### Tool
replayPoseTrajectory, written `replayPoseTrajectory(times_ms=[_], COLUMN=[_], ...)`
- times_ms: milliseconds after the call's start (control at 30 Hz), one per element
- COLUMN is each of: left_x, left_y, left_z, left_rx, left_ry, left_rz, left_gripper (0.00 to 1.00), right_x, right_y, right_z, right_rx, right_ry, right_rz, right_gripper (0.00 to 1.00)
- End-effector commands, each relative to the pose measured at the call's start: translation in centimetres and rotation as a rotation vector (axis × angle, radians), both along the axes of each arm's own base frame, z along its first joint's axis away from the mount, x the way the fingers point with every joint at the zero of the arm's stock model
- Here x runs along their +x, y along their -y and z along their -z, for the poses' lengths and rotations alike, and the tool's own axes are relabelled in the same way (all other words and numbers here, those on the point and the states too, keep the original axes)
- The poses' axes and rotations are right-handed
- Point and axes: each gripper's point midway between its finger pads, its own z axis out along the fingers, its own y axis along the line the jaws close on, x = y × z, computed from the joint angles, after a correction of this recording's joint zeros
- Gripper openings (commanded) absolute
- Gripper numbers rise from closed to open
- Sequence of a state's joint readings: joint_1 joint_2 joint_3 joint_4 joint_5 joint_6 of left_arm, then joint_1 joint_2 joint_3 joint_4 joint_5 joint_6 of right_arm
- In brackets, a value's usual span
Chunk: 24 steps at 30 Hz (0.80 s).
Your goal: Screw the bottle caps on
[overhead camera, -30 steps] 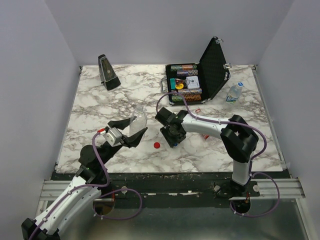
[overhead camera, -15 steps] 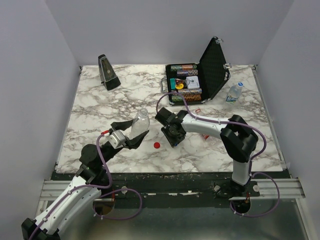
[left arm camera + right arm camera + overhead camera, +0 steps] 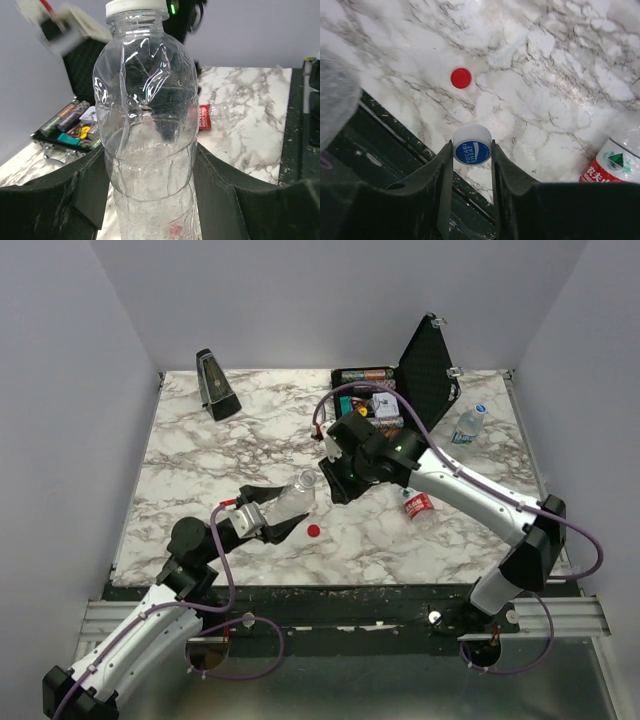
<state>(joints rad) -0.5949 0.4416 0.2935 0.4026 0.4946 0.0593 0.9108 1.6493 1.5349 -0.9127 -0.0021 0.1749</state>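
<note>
My left gripper (image 3: pixel 274 512) (image 3: pixel 149 167) is shut on a clear, uncapped plastic bottle (image 3: pixel 294 500) (image 3: pixel 145 110), held off the table and leaning right, its white-ringed mouth toward the right arm. My right gripper (image 3: pixel 336 481) (image 3: pixel 472 156) is shut on a white bottle cap with a blue top (image 3: pixel 472 141), held in the air just right of the bottle's mouth and apart from it. A plain red cap (image 3: pixel 314 531) (image 3: pixel 461 78) lies on the marble below the two grippers.
A bottle with a red label (image 3: pixel 418 506) (image 3: pixel 618 162) lies on its side to the right. A small capped bottle (image 3: pixel 469 423) stands at the far right. The open black chip case (image 3: pixel 425 375) and a metronome (image 3: pixel 216 385) stand at the back.
The right gripper closed on the blue-and-white cap, rose from the table and swung up to the bottle's mouth. The left gripper tilted the bottle toward the right.
</note>
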Motion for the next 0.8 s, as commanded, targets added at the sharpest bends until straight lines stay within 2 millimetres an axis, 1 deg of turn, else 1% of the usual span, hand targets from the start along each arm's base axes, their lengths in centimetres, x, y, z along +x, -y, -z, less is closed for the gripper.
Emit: replayPoseTrajectory(times_ms=[0,67,200,367,500,633,767], left_x=[-1.9,-2.2,-2.3,-2.1,-2.0,-2.0,-2.1], left_y=[1.3,1.6,1.8,1.9,2.1,2.4,2.6], left_z=[-0.3,0.1,0.6,1.1,1.7,2.2,2.5], left_rx=[0.055,0.079,0.104,0.127,0.146,0.164,0.176], left_ry=[0.045,0.047,0.048,0.041,0.022,0.004,-0.01], left_rz=[0.145,0.173,0.189,0.192,0.205,0.221,0.239], left_gripper=[0.41,0.41,0.41,0.4,0.4,0.39,0.38], right_x=[-2.4,-2.7,-3.5,-4.0,-4.7,-5.8,-6.5], right_y=[0.6,0.7,1.5,2.9,3.5,2.8,1.9], right_z=[-4.9,-6.9,-9.9,-13.0,-15.2,-17.5,-18.7], right_rx=[0.051,0.08,0.102,0.1,0.128,0.203,0.261], right_ry=[0.005,0.03,0.068,0.14,0.183,0.205,0.214], right_rz=[-0.135,-0.165,-0.215,-0.291,-0.347,-0.424,-0.482], right_gripper=[0.19,0.19,0.16,0.16,0.16,0.16,0.16])
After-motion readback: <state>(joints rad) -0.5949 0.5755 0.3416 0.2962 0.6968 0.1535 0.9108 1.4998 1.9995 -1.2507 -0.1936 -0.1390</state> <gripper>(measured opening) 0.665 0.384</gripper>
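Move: The cap is already pinched in the right gripper; the open mouth of the bottle that the left gripper holds is about 18 cm above that hand, some 7 cm to its left and 4 cm back. On the table, roughly 15 cm below the right hand, the red cap lies about 7 cm left and 1 cm back, and the cola bottle some 20 cm right and 8 cm ahead. From the left hand, the pinched cap is about 6 cm ahead, 10 cm right and 9 cm below. Raise the right gripper quickly, about 17 cm and slightly back, up to the mouth of the held bottle, keeping the cap pinched while the wrist tilts and turns counter-clockwise some 20 degrees. Meanwhile lower the left gripper 3 to 4 cm, drawing it a little right and back, and lean the gripped bottle's mouth right towards the cap with a slight clockwise turn. ##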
